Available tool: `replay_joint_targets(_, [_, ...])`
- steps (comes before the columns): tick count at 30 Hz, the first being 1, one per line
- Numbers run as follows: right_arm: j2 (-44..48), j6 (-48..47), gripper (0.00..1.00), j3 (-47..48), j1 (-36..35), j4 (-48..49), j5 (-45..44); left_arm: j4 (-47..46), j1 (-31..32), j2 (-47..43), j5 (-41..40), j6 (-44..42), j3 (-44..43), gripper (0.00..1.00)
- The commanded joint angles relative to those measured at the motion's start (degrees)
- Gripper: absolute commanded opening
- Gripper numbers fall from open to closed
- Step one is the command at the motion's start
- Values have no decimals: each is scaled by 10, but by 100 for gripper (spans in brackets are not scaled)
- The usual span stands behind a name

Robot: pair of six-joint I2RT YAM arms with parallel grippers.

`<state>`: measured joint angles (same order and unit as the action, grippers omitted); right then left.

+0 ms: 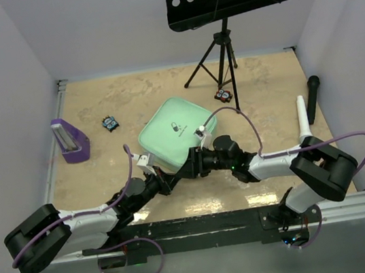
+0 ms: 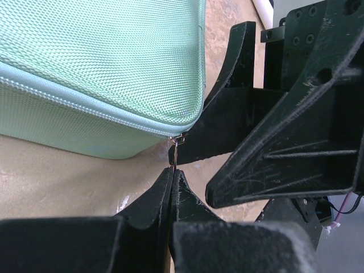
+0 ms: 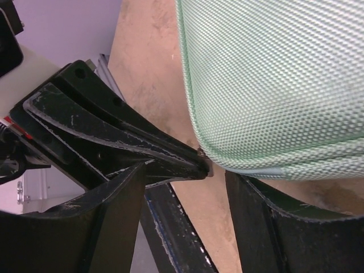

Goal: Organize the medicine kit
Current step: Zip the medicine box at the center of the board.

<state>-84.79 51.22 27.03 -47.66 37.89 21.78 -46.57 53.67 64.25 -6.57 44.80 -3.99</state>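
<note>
The mint-green medicine kit (image 1: 176, 132) lies shut in the middle of the table, its dark pill logo facing up. My left gripper (image 2: 172, 170) is shut on the small metal zipper pull (image 2: 175, 149) at the kit's (image 2: 102, 62) near corner. My right gripper (image 3: 185, 173) stands open at that same corner, its jaws on either side of the left fingers (image 3: 142, 142) and the pull (image 3: 206, 165), holding nothing. One right finger sits under the kit's (image 3: 273, 79) edge. In the top view both grippers meet at the kit's near corner, the left gripper (image 1: 168, 178) beside the right gripper (image 1: 188, 165).
A purple stand (image 1: 71, 141) sits at the left. A black music stand's tripod (image 1: 222, 55) is behind the kit. Two small dark items (image 1: 110, 123) (image 1: 224, 94) lie on the table. A white tube (image 1: 302, 118) and black microphone (image 1: 313, 98) are at the right.
</note>
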Motion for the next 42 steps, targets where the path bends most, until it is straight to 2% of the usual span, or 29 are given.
replay_joint_targets(1, [5, 26, 63, 24, -11, 43, -27, 28, 0, 3, -11, -11, 7, 0])
replay_joint_targets(8, [11, 85, 64, 0, -19, 82, -74, 12, 0, 3, -4, -8, 19, 0])
replay_joint_targets(18, [3, 90, 64, 25, -38, 79, -76, 15, 0, 5, -7, -5, 17, 0])
replay_joint_targets(24, [3, 92, 64, 23, -40, 80, -76, 15, 0, 10, -6, -4, 14, 13])
replay_joint_targets(35, [4, 94, 64, 28, -44, 73, -80, 11, 0, 4, -10, -8, 7, 16])
replay_joint_targets(39, [5, 94, 64, 24, -44, 69, -84, 11, 0, -6, -13, -9, 6, 25])
replay_joint_targets(42, [5, 98, 64, 20, -44, 75, -86, 7, 1, -11, -15, -10, 6, 27])
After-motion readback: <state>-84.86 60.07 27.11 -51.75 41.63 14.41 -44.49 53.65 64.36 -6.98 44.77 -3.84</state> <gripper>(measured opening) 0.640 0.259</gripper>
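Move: The zip pull is pinched in the left fingertips, its slider at the medicine box's near corner roughly 2 cm ahead and 2 cm to the right, about level. From the open right fingertips the zip pull lies about 2 cm to the left and 1 cm ahead, about level. The medicine box's middle is some 12 cm ahead and 2 cm right of the left hand, a couple of centimetres lower. Ease the right gripper about 1.5 cm left and as much up, in towards the zip pull at the box corner, turning it slightly clockwise and keeping its fingers wide open around the pull. Then open the left fingers to about a quarter to let go of the pull, letting that hand sink about 1 cm as they part. ##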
